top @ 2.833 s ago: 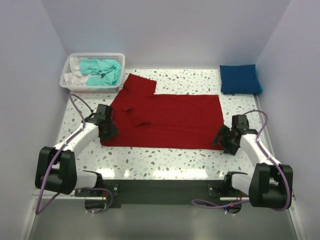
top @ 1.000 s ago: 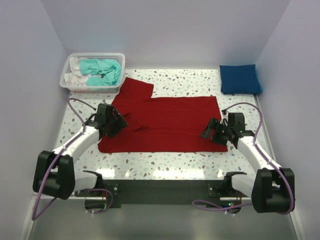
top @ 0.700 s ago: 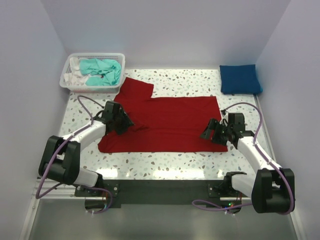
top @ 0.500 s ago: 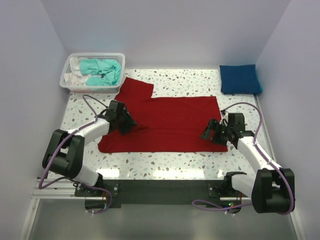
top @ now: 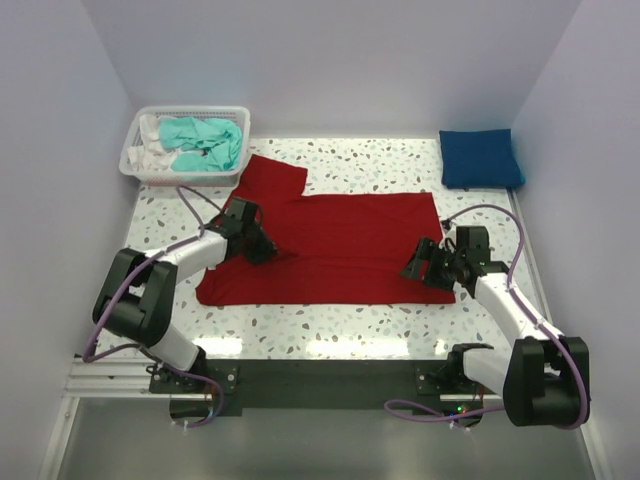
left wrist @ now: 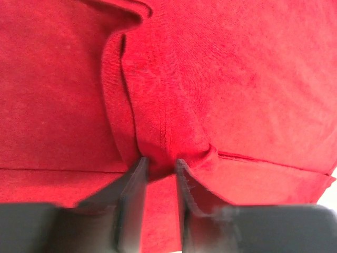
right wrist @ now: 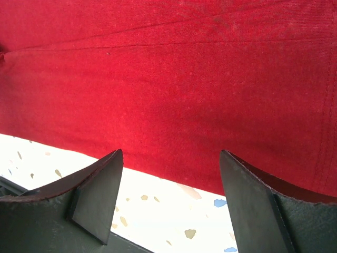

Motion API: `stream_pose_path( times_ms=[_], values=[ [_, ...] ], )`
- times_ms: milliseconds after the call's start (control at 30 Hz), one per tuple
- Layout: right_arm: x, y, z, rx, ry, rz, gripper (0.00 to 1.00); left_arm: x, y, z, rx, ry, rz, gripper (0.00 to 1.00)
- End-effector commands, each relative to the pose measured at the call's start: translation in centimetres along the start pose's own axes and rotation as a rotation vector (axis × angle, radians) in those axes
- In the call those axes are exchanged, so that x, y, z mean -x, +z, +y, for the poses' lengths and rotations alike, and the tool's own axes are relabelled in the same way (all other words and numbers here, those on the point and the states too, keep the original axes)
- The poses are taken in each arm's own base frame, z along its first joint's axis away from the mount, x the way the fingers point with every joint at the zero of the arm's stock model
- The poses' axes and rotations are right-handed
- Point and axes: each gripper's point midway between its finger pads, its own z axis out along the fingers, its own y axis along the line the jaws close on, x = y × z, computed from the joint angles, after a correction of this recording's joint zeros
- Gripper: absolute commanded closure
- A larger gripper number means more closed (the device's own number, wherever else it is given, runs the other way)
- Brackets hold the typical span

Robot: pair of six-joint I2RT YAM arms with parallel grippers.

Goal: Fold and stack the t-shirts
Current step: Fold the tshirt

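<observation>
The deep red t-shirt (top: 340,245) lies spread flat mid-table, one sleeve (top: 275,175) pointing to the back left. My left gripper (top: 258,246) rests on its left part, where a folded-in sleeve lies. In the left wrist view this gripper (left wrist: 159,164) is closing on a bunched ridge of red cloth (left wrist: 158,132) between its narrow fingers. My right gripper (top: 424,268) hovers open at the shirt's near right corner. The right wrist view shows that gripper (right wrist: 171,154) wide apart over the red hem (right wrist: 174,121). The royal blue t-shirt (top: 480,158) sits folded at the back right. A teal t-shirt (top: 205,140) lies crumpled in the basket.
A white mesh basket (top: 133,166) stands at the back left corner, with white cloth (top: 152,152) beside the teal shirt. Speckled tabletop (top: 330,320) shows in front of the red shirt. Walls close in the left, right and back sides.
My left gripper has slid to the right, farther onto the red shirt, and its jaws have narrowed around a fold of cloth. The right arm has shifted and risen a little.
</observation>
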Motion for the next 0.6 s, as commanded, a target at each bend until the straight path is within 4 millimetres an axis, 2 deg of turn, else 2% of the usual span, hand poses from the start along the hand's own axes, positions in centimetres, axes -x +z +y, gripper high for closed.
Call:
stream_pose_path(
  times_ms=[0,133,200,433,567],
  values=[
    [-0.2,0.1,-0.4,-0.014,-0.02,-0.005,0.23,1.0,-0.2,-2.3,-0.044,0.009,-0.021,0.73],
    [-0.3,0.1,-0.5,-0.019,-0.016,-0.001,0.23,1.4,-0.1,-2.7,-0.038,0.033,-0.024,0.89],
    [-0.3,0.1,-0.6,-0.024,-0.016,-0.003,0.23,2.0,-0.3,-3.3,-0.038,0.058,-0.039,0.93],
    [-0.4,0.2,-0.8,-0.033,-0.012,0.005,0.23,3.8,0.4,-5.5,-0.044,0.167,-0.064,0.96],
    [-0.5,0.3,-0.9,-0.035,-0.01,0.011,0.23,4.7,1.8,-6.2,-0.018,0.237,-0.055,0.96]
  ],
)
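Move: The folded-in sleeve of the t-shirt lies right under the left fingertips, about 1 cm below. From this hand the t-shirt's near edge runs some 11 cm back, dead in line; the spread sleeve is around 18 cm ahead and 2 cm right, the basket roughly 24 cm ahead and 18 cm left. The folded-in sleeve is about 33 cm left and 4 cm ahead of the idle right hand, some 4 cm lower. Left fingers pinch the folded-in sleeve and draw it about 6 cm forward, 2 cm right and up. ##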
